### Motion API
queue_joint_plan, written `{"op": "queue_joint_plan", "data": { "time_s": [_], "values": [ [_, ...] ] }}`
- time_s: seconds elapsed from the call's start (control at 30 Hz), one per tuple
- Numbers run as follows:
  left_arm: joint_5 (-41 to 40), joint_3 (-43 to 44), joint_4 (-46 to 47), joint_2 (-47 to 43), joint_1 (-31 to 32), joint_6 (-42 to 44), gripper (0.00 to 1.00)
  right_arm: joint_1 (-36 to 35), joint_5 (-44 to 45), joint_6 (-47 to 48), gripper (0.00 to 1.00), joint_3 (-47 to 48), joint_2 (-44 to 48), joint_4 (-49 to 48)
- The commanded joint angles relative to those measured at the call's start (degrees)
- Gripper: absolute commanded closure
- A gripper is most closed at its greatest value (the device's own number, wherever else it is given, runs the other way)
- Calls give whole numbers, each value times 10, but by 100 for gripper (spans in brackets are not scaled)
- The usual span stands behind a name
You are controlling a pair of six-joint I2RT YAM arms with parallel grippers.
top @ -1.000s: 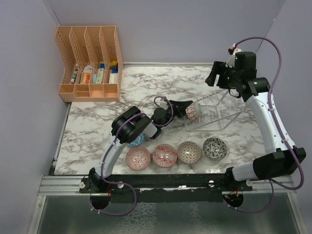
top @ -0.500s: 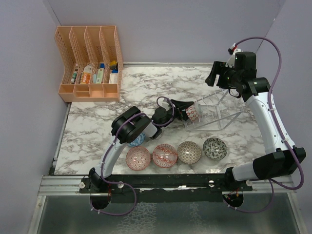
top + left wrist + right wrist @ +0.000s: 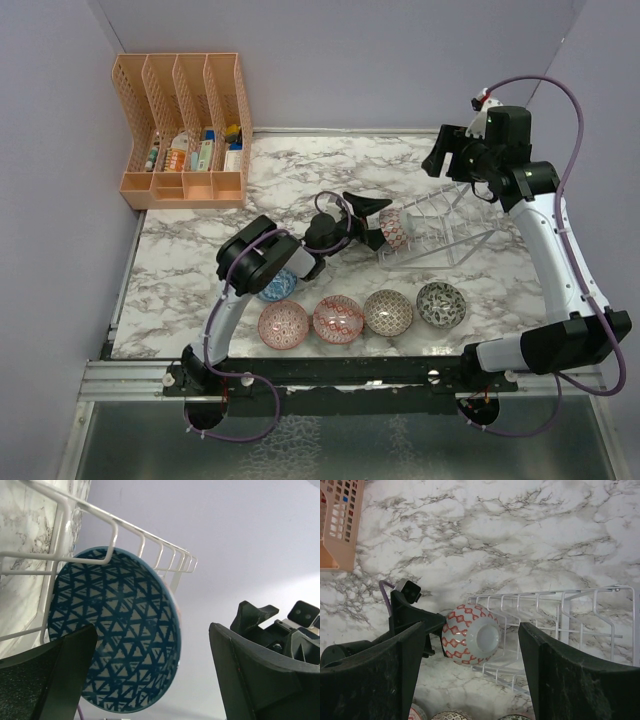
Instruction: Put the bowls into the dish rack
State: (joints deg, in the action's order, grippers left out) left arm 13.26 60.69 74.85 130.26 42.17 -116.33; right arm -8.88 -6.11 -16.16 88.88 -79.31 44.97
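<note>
A bowl [image 3: 394,229] with red diamonds outside and blue triangles inside [image 3: 115,630] stands on its edge at the left end of the wire dish rack [image 3: 450,235], against the wires [image 3: 115,525]. My left gripper [image 3: 378,224] is open, a finger on each side of that bowl, not clamping it. My right gripper [image 3: 445,160] hangs open and empty high above the rack [image 3: 563,622], looking down on the bowl [image 3: 470,634]. On the table in front lie a blue bowl [image 3: 275,288], two red ones [image 3: 284,324] [image 3: 338,318], a brownish one [image 3: 388,312] and a dark grey-green one [image 3: 441,304].
An orange file organiser [image 3: 185,120] with small items stands at the back left, its corner also in the right wrist view [image 3: 335,525]. The left arm lies over the blue bowl. Purple walls close in the table on three sides.
My left gripper was shut on the red-diamond bowl at the rack's left end; its fingers have opened and let go, and the bowl stays in the rack. The right arm barely moved.
</note>
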Motion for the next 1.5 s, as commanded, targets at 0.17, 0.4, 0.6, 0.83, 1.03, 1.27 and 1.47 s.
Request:
{"op": "queue_joint_plan", "data": {
  "time_s": [0.17, 0.4, 0.6, 0.83, 1.03, 1.27, 1.47],
  "values": [
    [55, -8, -202, -119, -31, 125, 1, 3, -24, 9, 24, 8, 29, -5],
    [84, 13, -420, -180, -53, 238, 1, 3, -29, 11, 24, 5, 40, 1],
    [79, 47, -589, -237, -65, 360, 1, 3, -32, 14, 24, 18, 47, 25],
    [-11, 52, -777, -369, -75, 496, 1, 3, -55, 11, 24, 2, 68, 33],
    [-108, 30, -962, -468, -75, 576, 8, 3, -82, 1, 24, -13, 70, 31],
    [-217, -12, -1094, -544, -73, 646, 17, 3, -109, -16, 24, -11, 56, 21],
    [-240, -73, -1075, -547, -69, 678, 32, 3, -121, -24, 24, 6, 47, 26]
  ]
}}
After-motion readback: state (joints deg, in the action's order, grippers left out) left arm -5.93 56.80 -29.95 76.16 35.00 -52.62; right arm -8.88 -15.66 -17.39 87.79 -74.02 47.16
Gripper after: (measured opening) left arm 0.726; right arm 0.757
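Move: The left hand is empty and wide open beside the bowl it has just stood in the dish rack, whose middle lies about 5 cm to its right, 1 cm ahead and 3 cm lower. The blue bowl on the table lies some 28 cm to its left, 10 cm back and 12 cm below. At about that height, the pink bowl is 25 cm left and 22 cm back, the red zigzag bowl 10 cm left and 21 cm back. From the right hand the blue bowl lies roughly 40 cm left, 10 cm back and 27 cm below. The open left hand draws away from the racked bowl and swings about 22 cm left and 9 cm back towards the blue bowl, bobbing up and down at first, then arching up some 6 cm above its starting height before sinking back to about it, near the bowl's right side and still above it. On the way the wrist rolls some 80 degrees, so the fingers turn from level and pointing right to slanting down and forward, and they close by about a quarter, while the empty right hand eases a few centimetres back, left and up. ##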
